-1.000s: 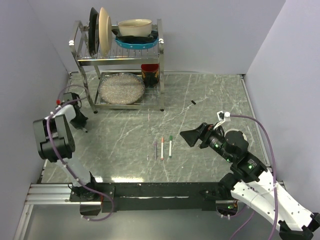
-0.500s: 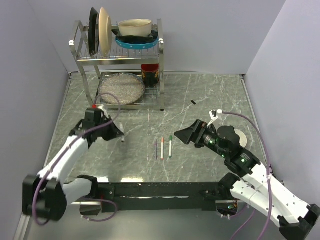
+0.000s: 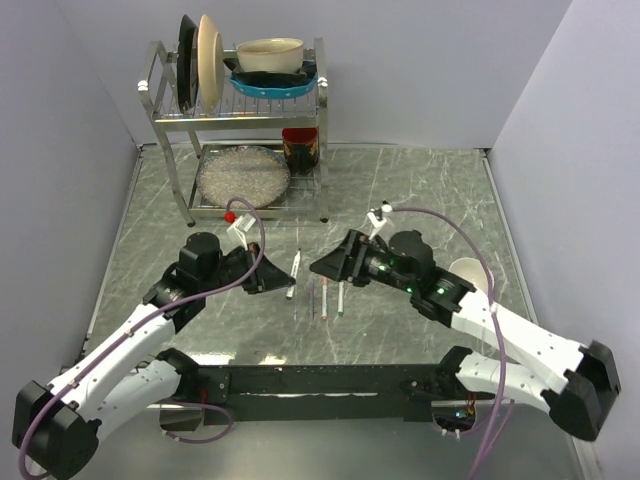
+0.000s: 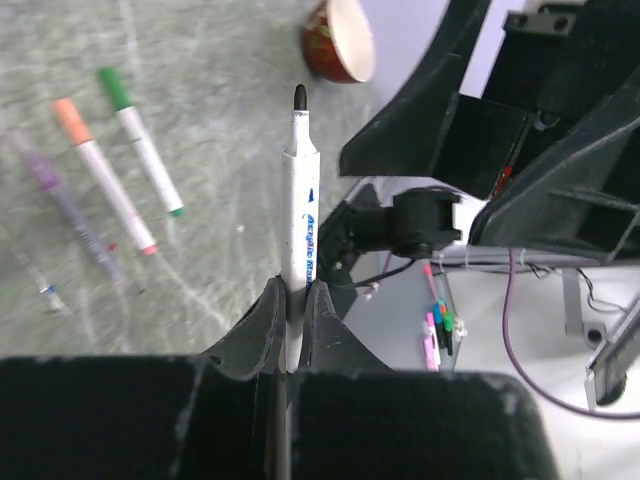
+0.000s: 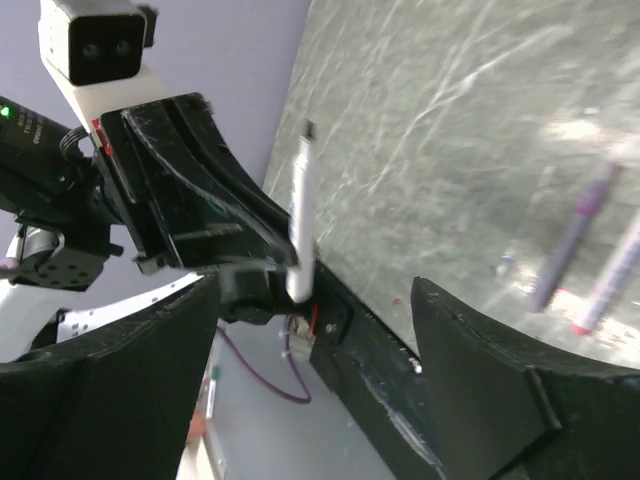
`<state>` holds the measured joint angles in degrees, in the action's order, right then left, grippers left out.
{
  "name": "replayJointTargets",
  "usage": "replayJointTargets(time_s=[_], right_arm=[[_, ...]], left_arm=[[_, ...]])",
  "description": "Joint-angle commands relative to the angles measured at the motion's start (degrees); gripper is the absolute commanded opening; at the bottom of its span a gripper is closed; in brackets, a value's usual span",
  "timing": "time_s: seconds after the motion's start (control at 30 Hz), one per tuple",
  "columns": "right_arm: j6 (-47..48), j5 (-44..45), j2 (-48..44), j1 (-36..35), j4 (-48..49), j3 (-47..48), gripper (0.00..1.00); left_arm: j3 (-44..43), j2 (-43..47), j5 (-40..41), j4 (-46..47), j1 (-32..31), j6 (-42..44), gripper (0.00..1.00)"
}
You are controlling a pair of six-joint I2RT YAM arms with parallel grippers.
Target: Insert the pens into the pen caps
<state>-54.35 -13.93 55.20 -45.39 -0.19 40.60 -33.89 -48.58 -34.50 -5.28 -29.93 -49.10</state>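
My left gripper (image 3: 283,279) (image 4: 293,290) is shut on a white pen (image 3: 294,268) (image 4: 300,190) and holds it above the table, its bare black tip pointing away. My right gripper (image 3: 320,265) (image 5: 318,290) is open, with nothing in it. It faces that pen (image 5: 302,205) from the right, and the pen shows between its wide-spread fingers. Three more pens lie side by side on the table: purple (image 3: 311,298) (image 4: 65,205), orange (image 3: 325,297) (image 4: 100,175) and green (image 3: 340,296) (image 4: 145,150). Orange and green pen caps sit on the ends of their pens. A loose black pen cap lies on the table just behind my right gripper.
A metal dish rack (image 3: 170,125) with plates and bowls stands at the back left. A red cup (image 3: 300,148) (image 4: 338,40) sits by its right leg. A white round object (image 3: 466,270) lies under the right arm. Walls close in the left, back and right.
My left arm has swung from the far left to the table's middle with the pen. My right gripper has moved left toward it, and its jaws have narrowed a little.
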Motion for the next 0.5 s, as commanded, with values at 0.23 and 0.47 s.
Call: replayJointTargets(time_s=[0.23, 0.47], right_arm=[[-0.32, 6.63, 7.73, -5.59, 0.63, 10.46, 0.65], [-0.14, 6.12, 9.4, -6.29, 0.1, 11.61, 0.5]], left_arm=[[-0.03, 2.35, -1.71, 7.65, -3.2, -2.05, 0.01], [-1.62, 2.7, -1.88, 6.68, -3.29, -1.26, 0.01]])
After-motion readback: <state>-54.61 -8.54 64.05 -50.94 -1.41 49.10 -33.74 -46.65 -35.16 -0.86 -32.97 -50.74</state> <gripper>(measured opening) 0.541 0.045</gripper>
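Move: The black-nibbed pen is in the left hand's grip, its middle about 2 cm ahead of that hand point and 1 cm above it. From the open right hand, the same pen lies some 6 cm left, about 1 cm ahead and 1 cm lower. Three capped pens lie on the table some 16 cm below the right hand and 2 cm ahead: purple 3 cm left, orange straight ahead, green 4 cm right. Still pinching the black-nibbed pen with its nib pointing outwards, the left hand eases up just over 2 cm and slightly back and right. The right hand comes in leftwards about 4 cm towards this pen, quickly at first and then slowing, rising some 2 cm before sinking about 1 cm, its fingers narrowing from wide to roughly half open with the pen ahead between the tips; no right-hand touch can be made out. ##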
